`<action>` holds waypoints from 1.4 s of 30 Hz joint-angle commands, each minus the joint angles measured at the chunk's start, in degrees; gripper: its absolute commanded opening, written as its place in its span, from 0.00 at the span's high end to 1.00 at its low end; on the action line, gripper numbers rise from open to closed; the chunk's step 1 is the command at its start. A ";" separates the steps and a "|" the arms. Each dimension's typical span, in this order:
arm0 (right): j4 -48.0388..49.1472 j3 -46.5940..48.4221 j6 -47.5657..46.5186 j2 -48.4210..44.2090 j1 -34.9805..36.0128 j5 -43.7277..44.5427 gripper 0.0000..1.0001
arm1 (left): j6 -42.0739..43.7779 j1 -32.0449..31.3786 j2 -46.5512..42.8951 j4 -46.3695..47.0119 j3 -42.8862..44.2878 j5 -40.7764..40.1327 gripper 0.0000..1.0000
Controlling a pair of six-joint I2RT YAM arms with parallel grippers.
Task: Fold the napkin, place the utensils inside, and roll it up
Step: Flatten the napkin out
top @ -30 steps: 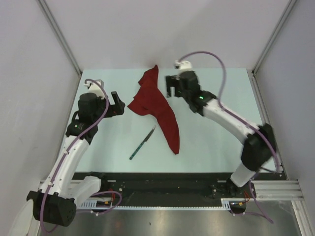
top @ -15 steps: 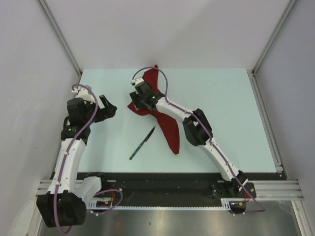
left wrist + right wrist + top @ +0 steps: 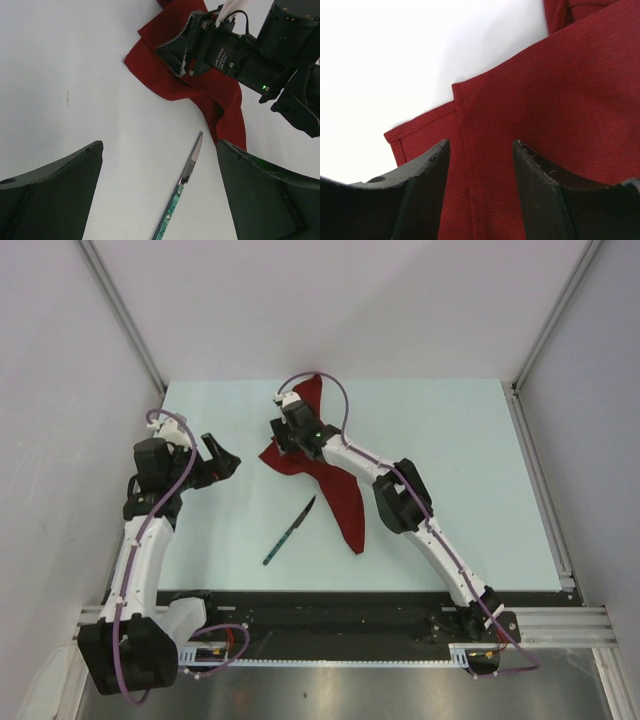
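Note:
The dark red napkin lies crumpled on the pale table, running from the back centre down toward the middle. My right gripper is down over its left corner. In the right wrist view its jaws stand apart with folded cloth layers under and between them, and I see no grip. The knife, with a teal-green handle and a silver blade, lies slanted just left of the napkin's lower tail. My left gripper hovers wide open to the left and looks down on the knife. It holds nothing.
Grey walls and metal frame posts enclose the table on three sides. The right arm's elbow hangs over bare table to the right of the napkin. A black rail runs along the near edge between the arm bases.
The right arm swung from the napkin's right side over to its left corner and its jaws narrowed. The left arm pulled back a little to the left. Napkin and knife stayed put.

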 commanded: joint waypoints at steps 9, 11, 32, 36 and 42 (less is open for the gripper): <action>-4.05 4.14 0.12 3.36 1.29 1.57 0.54 | -0.69 0.64 0.75 1.17 -0.16 2.83 0.00; -4.32 3.79 0.21 3.10 1.20 2.36 0.60 | -0.60 0.64 0.58 1.08 -0.16 2.92 0.00; 15.54 -38.56 9.97 -37.99 -6.52 -6.78 1.00 | -12.64 -12.80 15.50 22.42 -5.61 -9.54 0.09; 15.99 -48.75 11.81 -47.14 -13.20 -7.56 1.00 | -11.67 -13.68 25.34 22.88 -0.18 -13.77 0.18; 18.35 -60.19 13.31 -55.06 -23.75 -10.91 1.00 | -12.29 -14.38 39.41 21.65 8.36 -14.56 0.26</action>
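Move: The loose edge of the napkin's upper layer lies between the right hand's open fingers, about 1 cm back and 2 cm below. From that hand the napkin's left corner is some 4 cm back and 6 cm left, its far tip roughly 22 cm ahead and 9 cm right, the knife's middle about 26 cm back and 3 cm right. The left hand, some 18 cm above the table, has that corner about 14 cm ahead and 4 cm right, the loose edge 17 cm ahead and 10 cm right. The upper layer's loose edge gets pinched as the right hand eases down about 2 cm and shuts its fingers; the hand then draws back a little and carries it up some 20 cm and right about 23 cm, rolling its left side up and turning clockwise. Late on, the left hand slips right, then drops about 14 cm and reaches forward towards the napkin's left corner, tipping down and partly closing, still empty. ##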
